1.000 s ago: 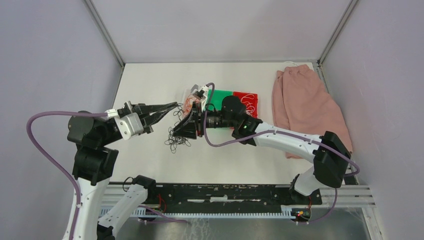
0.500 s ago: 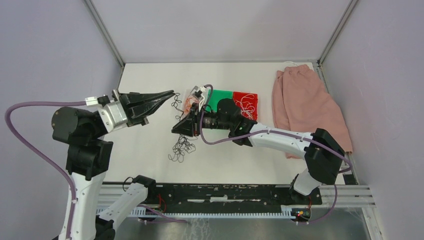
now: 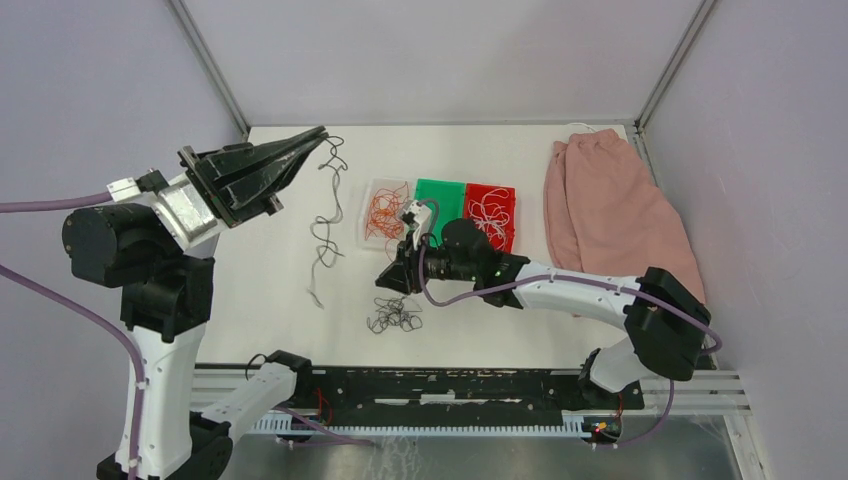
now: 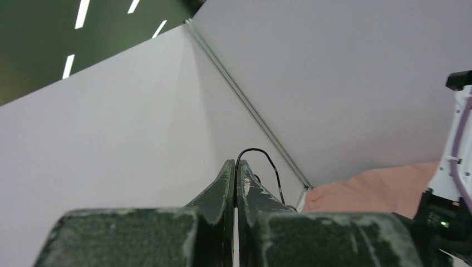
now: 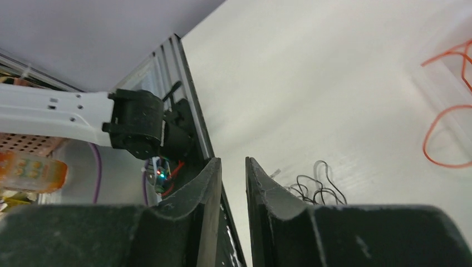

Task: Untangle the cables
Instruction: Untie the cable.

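Note:
My left gripper [image 3: 322, 133] is raised high at the back left, shut on one long black cable [image 3: 325, 225] that dangles in curls down to the table. In the left wrist view the same black cable [image 4: 261, 161] loops out of the pressed-together tips of the left gripper [image 4: 236, 164]. A small clump of black cables [image 3: 395, 318] lies on the table near the front. My right gripper [image 3: 384, 281] hovers just above and behind that clump, jaws slightly apart and holding nothing. From the right wrist, the right gripper [image 5: 234, 162] has the black clump [image 5: 314, 192] just to its right.
Three small trays stand in a row mid-table: a clear tray [image 3: 372, 187] with orange cables [image 5: 448, 130], a green tray [image 3: 440, 195], and a red tray [image 3: 510, 195] holding white cables. A pink cloth [image 3: 610, 215] covers the right side. Grey walls enclose the table.
My left gripper rose and swung to the back left, drawing one black cable out of the clump. The right gripper moved nearer the front edge; its jaws narrowed.

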Motion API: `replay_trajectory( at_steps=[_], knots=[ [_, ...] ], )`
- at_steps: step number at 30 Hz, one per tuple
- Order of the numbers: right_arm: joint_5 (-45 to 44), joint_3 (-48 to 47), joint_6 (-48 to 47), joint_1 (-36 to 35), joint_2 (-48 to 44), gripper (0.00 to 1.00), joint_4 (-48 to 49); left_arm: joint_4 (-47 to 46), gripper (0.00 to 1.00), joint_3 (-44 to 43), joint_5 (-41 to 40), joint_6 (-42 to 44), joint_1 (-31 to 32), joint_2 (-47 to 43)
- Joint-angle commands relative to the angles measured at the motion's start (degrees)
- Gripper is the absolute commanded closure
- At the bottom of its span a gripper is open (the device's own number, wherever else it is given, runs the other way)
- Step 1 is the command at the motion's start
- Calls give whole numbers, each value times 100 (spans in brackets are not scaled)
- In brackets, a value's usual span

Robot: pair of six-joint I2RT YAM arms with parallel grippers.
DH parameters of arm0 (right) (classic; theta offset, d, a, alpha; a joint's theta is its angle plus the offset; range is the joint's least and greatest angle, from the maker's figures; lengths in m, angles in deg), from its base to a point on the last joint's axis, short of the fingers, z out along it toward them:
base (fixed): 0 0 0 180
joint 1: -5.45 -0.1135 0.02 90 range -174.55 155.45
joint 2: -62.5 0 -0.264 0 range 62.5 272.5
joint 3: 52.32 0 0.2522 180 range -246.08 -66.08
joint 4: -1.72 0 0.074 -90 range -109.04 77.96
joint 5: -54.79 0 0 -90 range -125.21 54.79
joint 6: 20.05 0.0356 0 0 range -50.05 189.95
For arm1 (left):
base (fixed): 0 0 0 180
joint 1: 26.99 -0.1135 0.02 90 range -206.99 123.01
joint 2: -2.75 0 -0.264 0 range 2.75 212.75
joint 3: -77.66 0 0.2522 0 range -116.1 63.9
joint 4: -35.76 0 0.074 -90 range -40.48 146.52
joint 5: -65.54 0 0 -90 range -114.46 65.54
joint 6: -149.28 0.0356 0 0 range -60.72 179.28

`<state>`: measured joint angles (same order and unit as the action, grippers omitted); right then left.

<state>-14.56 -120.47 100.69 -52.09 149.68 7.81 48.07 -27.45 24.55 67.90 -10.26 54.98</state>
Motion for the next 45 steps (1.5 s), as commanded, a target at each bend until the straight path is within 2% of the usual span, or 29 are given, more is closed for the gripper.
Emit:
replay_trajectory(
  at_steps=[1,7,12,19,26,33,40,45],
  knots=[
    [-513,315,-450,-7,-430,70,-308,-730,97,-413,-578,85,-21,217],
    [-731,741,-455,6,-668,66,-357,-695,97,-650,-648,315,-22,410],
    [-998,767,-538,38,-1055,63,-669,-251,97,-449,-464,428,-20,392],
    [-1917,686,-655,348,-2086,48,-1385,191,97,808,-335,700,-14,51],
    [-3514,491,-603,852,-2577,46,-2498,112,97,1907,-294,929,3,94],
    [-4702,430,-248,1328,-2664,46,-3285,-30,97,2200,-453,1469,218,935],
    [-4832,568,-147,1600,-2832,46,-3340,-69,97,2253,-714,2292,492,1954],
    [-4864,557,-239,1631,-3063,46,-3464,39,97,2241,-989,3370,637,2707]
  ],
)
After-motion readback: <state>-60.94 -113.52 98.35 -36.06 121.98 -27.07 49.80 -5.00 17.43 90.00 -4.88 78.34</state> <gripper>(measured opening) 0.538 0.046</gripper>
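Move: The green box lies about 32 cm ahead of the raised left hand, 14 cm right and 59 cm below. The orange-cable box is 33 cm ahead, 1 cm right; the red box 31 cm ahead, 25 cm right; all equally low. From the right hand, the green box is 28 cm ahead, 12 cm right, 18 cm down; the black pile 4 cm ahead, 4 cm right, 21 cm down. Left lowers the still-pinched black cable about 28 cm and forward towards the green box; right opens, sweeping rightward. ##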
